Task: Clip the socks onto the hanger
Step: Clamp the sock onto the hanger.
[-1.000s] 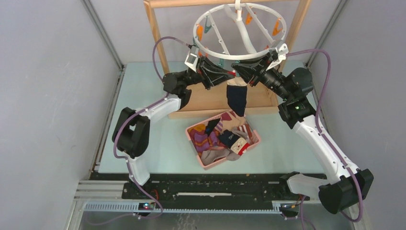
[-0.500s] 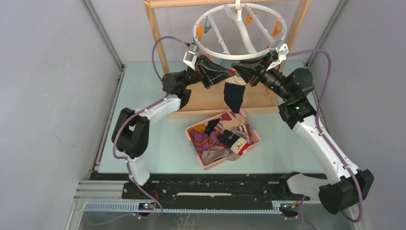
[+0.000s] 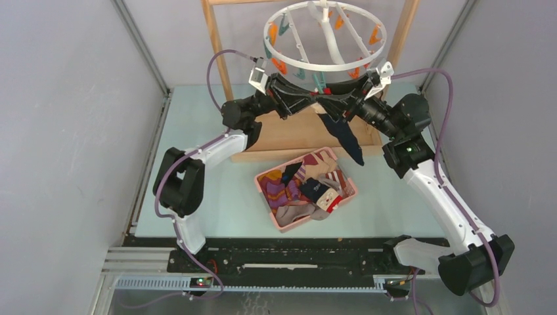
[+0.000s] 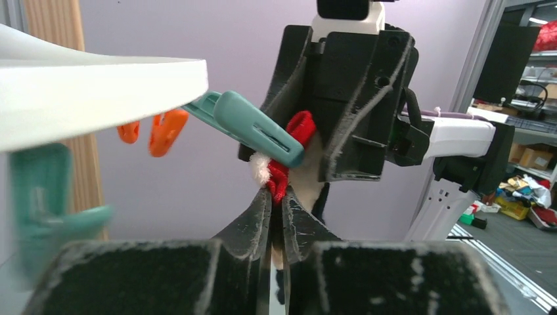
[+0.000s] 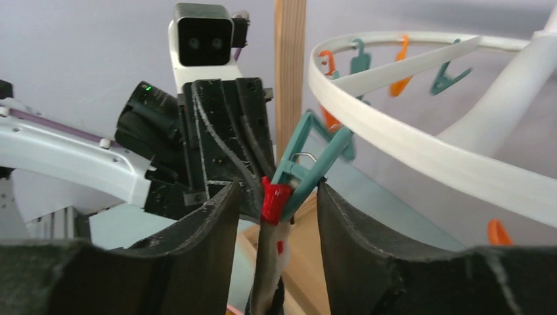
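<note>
The white hanger (image 3: 328,68) hangs from the wooden rack, with orange and teal clips on its rim. Under its near rim a teal clip (image 5: 315,157) bites the red cuff of a navy sock (image 3: 346,136), which hangs slanted to the right. My left gripper (image 3: 314,96) is shut on that red cuff (image 4: 279,182) just below the teal clip (image 4: 253,125). My right gripper (image 5: 276,190) faces it, open; its fingers stand either side of the clip and the cuff (image 5: 274,200) and touch neither. More socks (image 3: 309,190) lie in the basket.
A pink basket (image 3: 269,203) sits on the table below the hanger, in front of the rack's wooden base board (image 3: 289,134). A wooden rack post (image 3: 217,52) rises left of the ring. Grey walls close both sides.
My right gripper has opened off the teal clip, which now holds the cuff. The hanger ring has swung up and back. The sock has swung to the right.
</note>
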`<state>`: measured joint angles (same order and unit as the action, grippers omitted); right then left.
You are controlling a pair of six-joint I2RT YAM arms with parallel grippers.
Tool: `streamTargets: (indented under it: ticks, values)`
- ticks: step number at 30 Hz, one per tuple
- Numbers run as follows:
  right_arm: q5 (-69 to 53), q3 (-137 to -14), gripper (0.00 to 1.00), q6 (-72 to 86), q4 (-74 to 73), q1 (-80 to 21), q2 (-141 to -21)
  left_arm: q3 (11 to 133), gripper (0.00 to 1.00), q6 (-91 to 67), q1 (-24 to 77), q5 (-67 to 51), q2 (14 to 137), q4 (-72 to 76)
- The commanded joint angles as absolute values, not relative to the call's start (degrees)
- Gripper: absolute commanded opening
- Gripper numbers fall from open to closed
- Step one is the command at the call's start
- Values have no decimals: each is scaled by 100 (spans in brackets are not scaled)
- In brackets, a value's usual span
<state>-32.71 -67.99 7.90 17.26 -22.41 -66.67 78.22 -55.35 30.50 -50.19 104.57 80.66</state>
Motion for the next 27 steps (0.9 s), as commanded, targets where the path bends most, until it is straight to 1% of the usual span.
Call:
streamTargets:
  ticks: [1,5,9,13,16,22,27]
  values:
    - [-3569,-6851,58,814,1594,-2319,-6348,7940,16,-5684,3052,-4883,10258,8274]
    - [-3593,-6849,74,672,1267,-2233,-6144,7698,35,-5682,3029,-4697,10156,8275]
    - [-3573,-6842,81,553,870,-2127,-5928,7259,48,-5650,2969,-4479,9956,8247]
    - [-3472,-6581,84,581,708,-1980,-5591,6579,54,-5441,2859,-4263,9638,8066]
    - [-3417,-6322,85,667,588,-1851,-5312,5961,56,-5088,2788,-4115,9272,7761]
    - [-3285,-5845,84,671,29,-1811,-4787,4912,59,-3971,2795,-3795,8401,6353]
    - [-3205,-5390,84,677,-257,-1804,-4435,4640,62,-3090,2795,-3441,7801,4870]
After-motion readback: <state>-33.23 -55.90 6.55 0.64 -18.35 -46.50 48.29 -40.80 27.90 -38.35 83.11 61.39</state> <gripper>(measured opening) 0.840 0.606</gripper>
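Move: The left fingers are still shut on the sock's cuff, right at their tips; the teal clip biting it stands about 3 cm above and 1 cm ahead, 2 cm to the right. A second teal clip hangs some 5 cm ahead, 4 cm left and 3 cm above the left hand. From the already half-open right hand, the biting clip is about 1 cm ahead, 1 cm left and 3 cm up, the cuff 1 cm ahead and 2 cm left, about level in height. Left lets go of the sock and sinks leftward; right opens wider, backs off rightward and down, each about 10 cm. ##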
